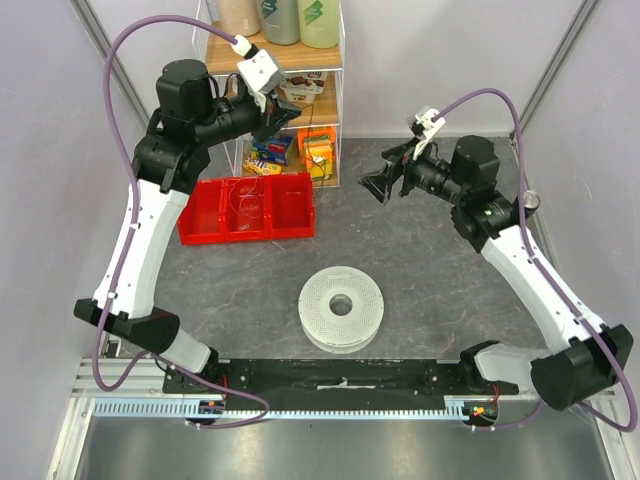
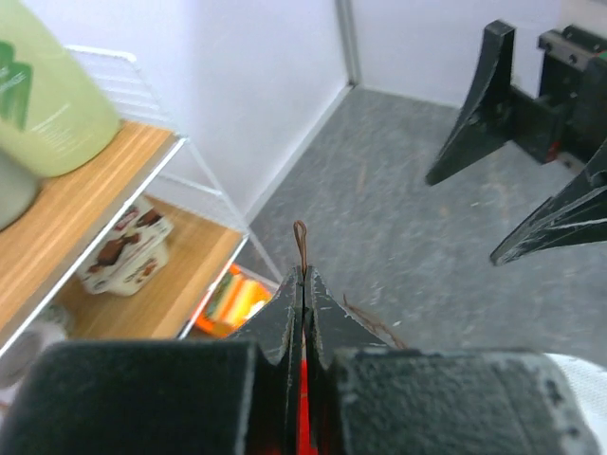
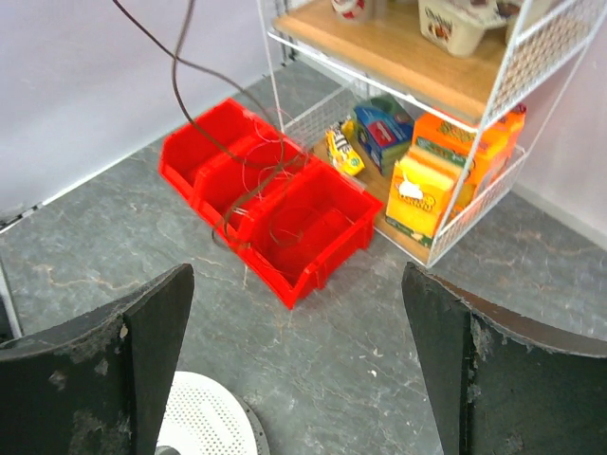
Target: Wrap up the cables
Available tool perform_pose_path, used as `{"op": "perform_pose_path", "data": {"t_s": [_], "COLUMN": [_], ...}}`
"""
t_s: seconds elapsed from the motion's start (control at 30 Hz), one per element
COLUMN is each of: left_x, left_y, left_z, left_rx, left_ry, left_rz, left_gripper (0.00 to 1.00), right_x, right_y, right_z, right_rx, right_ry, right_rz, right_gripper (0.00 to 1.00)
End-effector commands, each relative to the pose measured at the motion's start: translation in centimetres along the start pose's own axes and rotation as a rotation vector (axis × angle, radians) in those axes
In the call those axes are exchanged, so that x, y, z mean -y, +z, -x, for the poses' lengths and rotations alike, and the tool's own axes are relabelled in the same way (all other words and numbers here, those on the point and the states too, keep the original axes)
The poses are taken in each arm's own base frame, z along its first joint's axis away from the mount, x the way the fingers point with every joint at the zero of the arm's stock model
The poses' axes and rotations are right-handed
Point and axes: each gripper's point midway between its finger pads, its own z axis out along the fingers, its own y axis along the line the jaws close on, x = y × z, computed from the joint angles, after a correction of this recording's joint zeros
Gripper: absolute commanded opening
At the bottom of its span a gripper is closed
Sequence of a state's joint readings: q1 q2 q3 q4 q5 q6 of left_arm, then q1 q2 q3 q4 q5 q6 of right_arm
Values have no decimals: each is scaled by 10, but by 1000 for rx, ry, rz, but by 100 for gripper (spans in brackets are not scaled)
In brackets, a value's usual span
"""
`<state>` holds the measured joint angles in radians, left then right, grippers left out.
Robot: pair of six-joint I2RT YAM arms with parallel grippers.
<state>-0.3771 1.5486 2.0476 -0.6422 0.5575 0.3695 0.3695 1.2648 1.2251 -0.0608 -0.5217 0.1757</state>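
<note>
The cable is a hair-thin dark wire. My left gripper (image 1: 285, 112) is raised by the shelf rack and shut on it; a small wire loop (image 2: 301, 242) sticks out past the closed tips (image 2: 303, 277). In the right wrist view the wire (image 3: 176, 59) hangs from above in front of the red bins (image 3: 270, 204), where loose coils lie. My right gripper (image 1: 378, 186) is open and empty, held in the air facing the left one, its fingers (image 2: 474, 123) showing in the left wrist view. From its own camera the jaws (image 3: 296, 280) stand wide apart above the floor.
A white perforated spool (image 1: 341, 308) lies flat at the table's middle front, also in the right wrist view (image 3: 204, 417). Red bins (image 1: 247, 208) sit left of centre. A wire shelf rack (image 1: 290, 90) with bottles and snack boxes stands at the back.
</note>
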Motion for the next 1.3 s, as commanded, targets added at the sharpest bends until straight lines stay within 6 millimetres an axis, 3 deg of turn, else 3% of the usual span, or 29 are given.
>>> {"op": "perform_pose_path", "data": {"t_s": [0.0, 0.13, 0.3, 0.47, 0.67, 0.83, 0.93, 1.07, 1.17, 1.27], "left_x": [34, 52, 76, 98, 110, 115, 120, 126, 123, 106], "left_y": [-13, -21, -25, -28, -29, -35, -39, -42, -38, -22], "left_z": [43, 62, 70, 72, 75, 82, 87, 84, 75, 59], "left_rx": [127, 186, 206, 216, 222, 238, 250, 244, 228, 195], "left_ry": [-151, -180, -224, -248, -275, -286, -293, -321, -339, -368], "left_rz": [-126, -215, -331, -427, -493, -525, -557, -583, -551, -428], "left_gripper": [2, 2, 2, 2, 2, 2, 2, 2, 2, 2], "right_x": [-35, -53, -85, -89, -96, -98, -88, -85, -85, -96], "right_y": [-24, -36, -43, -34, -18, -12, -12, -12, -15, -25], "right_z": [44, 37, 38, 47, 51, 46, 46, 55, 73, 97], "right_rx": [97, 77, 84, 107, 114, 103, 101, 121, 159, 216], "right_ry": [-72, -118, -177, -234, -237, -258, -250, -252, -257, -227], "right_rz": [97, 151, 265, 221, 212, 202, 144, 122, 102, 129], "right_gripper": [98, 98, 98, 98, 96, 70, 62, 26, 0, 0]}}
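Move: Hanging from the left hand's already shut fingers, the cable has its middle about 10 cm below that hand, 4 cm to its right and 1 cm back. From the open right hand that stretch lies some 12 cm to the left, level front-to-back and roughly 2 cm higher. The white spool sits about 11 cm back, 7 cm left and 25 cm below the right hand; the red bin, 13 cm ahead, 29 cm left and 25 cm below it. Bringing the cable back towards itself by about 12 cm and 6 cm to the right, the left hand keeps its pinch and swings its fingers some 30 degrees clockwise. The open right hand draws back about 8 cm while rising 4, slides left 5 cm to the hanging cable, then eases slightly forward and shuts its fingertips on it, lifting a little at the end. ##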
